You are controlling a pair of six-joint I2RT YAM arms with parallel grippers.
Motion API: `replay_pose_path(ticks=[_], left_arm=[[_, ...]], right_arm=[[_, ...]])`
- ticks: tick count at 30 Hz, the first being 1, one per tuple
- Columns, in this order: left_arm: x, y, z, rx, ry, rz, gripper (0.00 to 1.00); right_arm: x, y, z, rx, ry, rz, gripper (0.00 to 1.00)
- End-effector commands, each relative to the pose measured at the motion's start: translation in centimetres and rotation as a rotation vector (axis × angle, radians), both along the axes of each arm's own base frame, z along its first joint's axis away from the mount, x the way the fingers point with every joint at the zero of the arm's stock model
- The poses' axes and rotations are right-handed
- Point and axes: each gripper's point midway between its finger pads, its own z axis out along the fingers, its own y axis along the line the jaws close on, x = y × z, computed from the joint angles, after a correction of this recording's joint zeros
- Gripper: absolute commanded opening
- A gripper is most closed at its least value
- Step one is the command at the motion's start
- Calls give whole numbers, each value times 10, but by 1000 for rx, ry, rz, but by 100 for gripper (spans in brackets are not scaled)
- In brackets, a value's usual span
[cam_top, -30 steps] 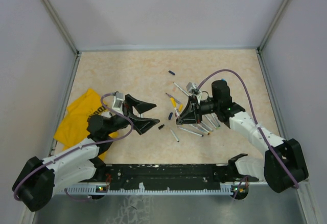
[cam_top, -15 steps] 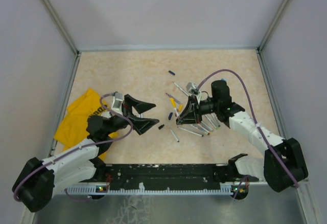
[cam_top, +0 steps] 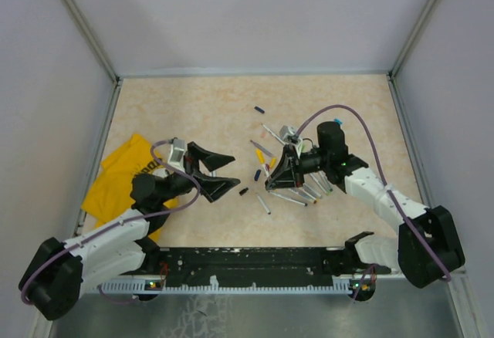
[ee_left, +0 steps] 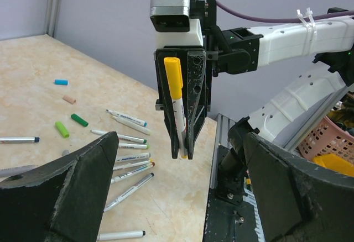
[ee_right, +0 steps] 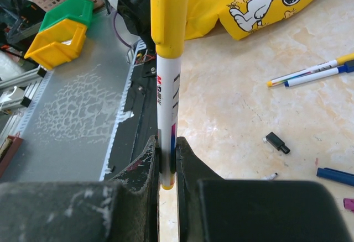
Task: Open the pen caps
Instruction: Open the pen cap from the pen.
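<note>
My right gripper (ee_right: 167,148) is shut on a white-barrelled pen (ee_right: 168,93) with its yellow pen cap (ee_right: 168,10) on the far end. The left wrist view has that pen (ee_left: 180,121) upright in the right gripper (ee_left: 185,153), yellow cap (ee_left: 173,79) on top. My left gripper (ee_left: 180,140) is open, its fingers (ee_left: 66,187) wide on either side of the held pen and apart from it. From above, the left gripper (cam_top: 230,172) faces the right gripper (cam_top: 269,179) across a short gap. Several loose pens (cam_top: 301,193) and caps (ee_left: 79,120) lie on the table.
A yellow Snoopy cloth (cam_top: 116,180) lies at the left. A dark blue cap (cam_top: 259,109) and a black cap (cam_top: 243,191) lie near the pens. The black rail (cam_top: 247,265) runs along the near edge, with a pink basket (ee_left: 332,137) and a yellow bin (ee_right: 55,35) beyond it.
The right gripper with its pen has shifted very slightly toward the left gripper. The left arm has stayed still and open.
</note>
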Motion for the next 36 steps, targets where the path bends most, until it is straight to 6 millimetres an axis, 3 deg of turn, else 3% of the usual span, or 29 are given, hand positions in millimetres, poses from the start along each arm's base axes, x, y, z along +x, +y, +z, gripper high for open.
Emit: replay_pose_path(ticks=[1, 14, 20, 31, 36], left_arm=[[-1, 0, 1, -18, 7, -19, 98], [2, -16, -4, -22, 13, -112, 96], [5, -30, -3, -74, 35, -207, 90], [10, -43, 17, -132, 3, -250, 85], [9, -55, 16, -113, -1, -265, 72]], right_arm=[[1, 5, 14, 33, -61, 36, 0], [-2, 8, 9, 22, -50, 56, 0], [-4, 8, 10, 26, -51, 65, 0], [-5, 10, 5, 19, -37, 72, 0], [-5, 11, 4, 15, -30, 75, 0]])
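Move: The yellow cap tops the upright pen in the right fingers, about 8 cm to the left hand's right, 3 cm ahead and roughly level. On the table some 24 cm below the left hand, a black cap lies about 11 cm ahead and 4 cm right, a blue cap about 15 cm ahead and 8 cm right. From the right hand, the yellow cap is some 9 cm above, 3 cm ahead and 1 cm left. Left hand swings some 5 cm right to the yellow cap, dipping then rising, while the right keeps its hold. ##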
